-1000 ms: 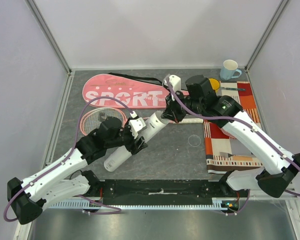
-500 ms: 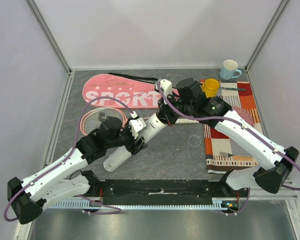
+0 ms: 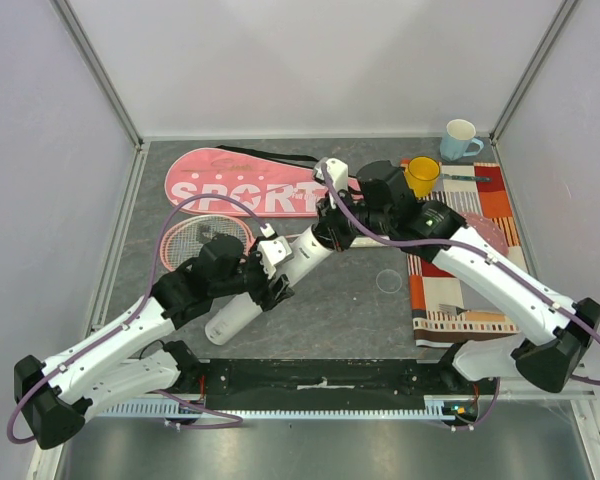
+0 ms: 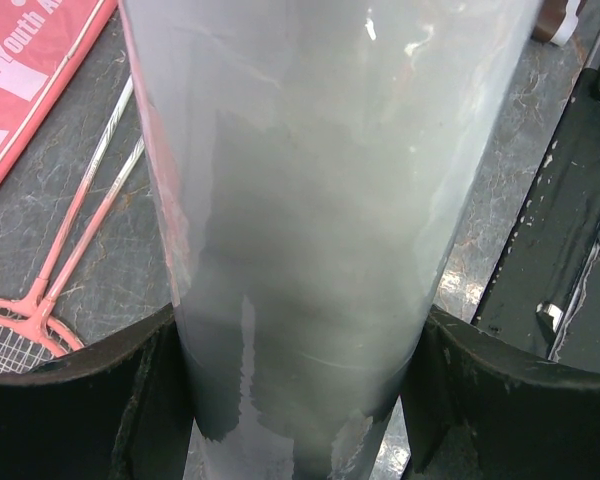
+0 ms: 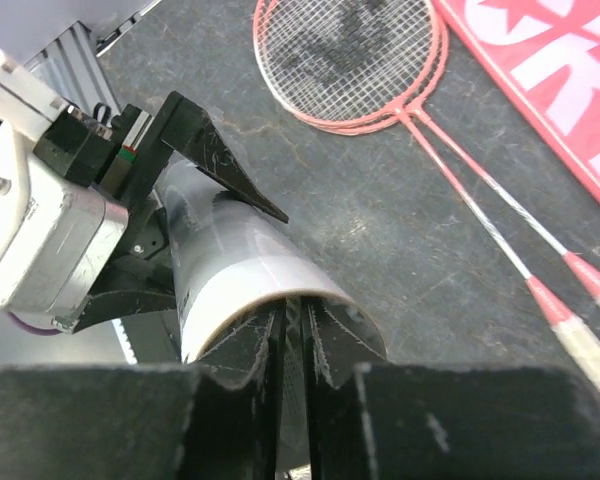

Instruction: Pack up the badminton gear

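Note:
The long white tube [image 3: 242, 308] lies slanted, its mouth raised toward the back right. My left gripper [image 3: 272, 275] is shut on its middle, and the tube [image 4: 320, 200] fills the span between that gripper's [image 4: 300, 335] black fingers. My right gripper [image 3: 330, 226] reaches into the tube's [image 5: 230, 270] open mouth. Its [image 5: 293, 325] fingers stand a narrow slit apart, with something pale and netted in the slit; whether it is gripped is unclear. Two pink rackets [image 3: 195, 235] [image 5: 350, 60] lie beside the pink "SPORT" bag [image 3: 245, 185] [image 5: 550, 60]. No shuttlecock shows clearly.
A striped orange cloth [image 3: 460, 285] covers the table's right side. A yellow cup [image 3: 420, 175] and a pale blue cup [image 3: 460, 138] stand at the back right. A clear round lid [image 3: 388, 281] lies left of the cloth. A black rail [image 3: 320, 380] runs along the near edge.
My right gripper has moved slightly left and down at the tube's mouth, uncovering more of the yellow cup. My left gripper still holds the tube in the same place.

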Robot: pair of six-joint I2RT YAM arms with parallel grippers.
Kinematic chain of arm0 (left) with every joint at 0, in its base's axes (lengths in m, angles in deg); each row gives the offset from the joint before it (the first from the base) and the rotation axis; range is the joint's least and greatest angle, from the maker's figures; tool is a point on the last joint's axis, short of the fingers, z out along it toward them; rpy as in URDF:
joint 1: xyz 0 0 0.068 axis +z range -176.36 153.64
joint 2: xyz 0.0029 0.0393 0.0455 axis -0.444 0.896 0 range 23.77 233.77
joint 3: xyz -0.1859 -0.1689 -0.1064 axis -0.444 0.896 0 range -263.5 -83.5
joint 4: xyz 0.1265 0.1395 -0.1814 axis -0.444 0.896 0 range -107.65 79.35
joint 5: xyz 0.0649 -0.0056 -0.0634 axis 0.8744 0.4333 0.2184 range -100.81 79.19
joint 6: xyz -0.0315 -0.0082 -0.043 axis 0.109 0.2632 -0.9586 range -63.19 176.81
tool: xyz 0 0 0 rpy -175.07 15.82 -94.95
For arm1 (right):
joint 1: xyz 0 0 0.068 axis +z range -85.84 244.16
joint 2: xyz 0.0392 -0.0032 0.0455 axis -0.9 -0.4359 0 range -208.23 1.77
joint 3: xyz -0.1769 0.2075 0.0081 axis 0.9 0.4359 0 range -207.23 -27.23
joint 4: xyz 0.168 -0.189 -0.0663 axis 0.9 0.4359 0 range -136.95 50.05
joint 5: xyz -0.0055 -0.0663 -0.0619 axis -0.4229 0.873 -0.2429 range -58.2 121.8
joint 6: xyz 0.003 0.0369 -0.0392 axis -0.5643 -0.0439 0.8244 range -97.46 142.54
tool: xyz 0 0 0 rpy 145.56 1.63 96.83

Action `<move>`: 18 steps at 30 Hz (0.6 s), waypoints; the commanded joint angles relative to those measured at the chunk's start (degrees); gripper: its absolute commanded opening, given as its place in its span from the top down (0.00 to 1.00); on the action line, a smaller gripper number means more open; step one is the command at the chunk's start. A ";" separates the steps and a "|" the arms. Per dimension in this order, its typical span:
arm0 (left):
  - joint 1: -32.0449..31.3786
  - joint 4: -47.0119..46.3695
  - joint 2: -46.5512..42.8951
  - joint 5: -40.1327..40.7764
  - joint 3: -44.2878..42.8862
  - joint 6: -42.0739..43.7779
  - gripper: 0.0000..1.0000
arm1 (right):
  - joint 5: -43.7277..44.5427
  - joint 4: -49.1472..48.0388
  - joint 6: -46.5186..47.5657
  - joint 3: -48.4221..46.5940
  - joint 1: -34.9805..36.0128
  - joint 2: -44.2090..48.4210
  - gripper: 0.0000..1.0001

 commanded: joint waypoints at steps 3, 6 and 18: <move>-0.10 -3.72 -0.89 0.20 -1.68 0.70 0.84 | 13.23 5.85 1.96 -4.98 0.56 6.30 0.67; -0.10 -3.72 -0.98 0.55 -1.68 0.61 0.84 | 20.53 7.70 1.70 -6.12 0.47 10.16 0.50; -0.10 -3.72 -1.94 2.13 -1.68 0.34 0.85 | 41.33 8.06 -7.88 15.45 -12.08 19.85 0.31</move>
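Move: The right fingertips are still in the tube's mouth. The clear lid lies flat on the mat about 18 cm to this hand's right, 3 cm ahead and some 28 cm below; the racket handles are about 17 cm ahead, 14 cm right and equally low. From the left hand, which holds the tube, the lid is roughly 29 cm right, 8 cm ahead and 17 cm down. Swinging quickly out to the right, the right hand draws its fingertips out of the tube's mouth and travels some 16 cm, rising about 8 cm before dipping slightly and edging forward late on. The fingers spread from nearly shut to well open, and the wrist turns about 40 degrees clockwise, ending roughly over the clear lid. The left hand keeps its grip, holding the tube tilted and still. ##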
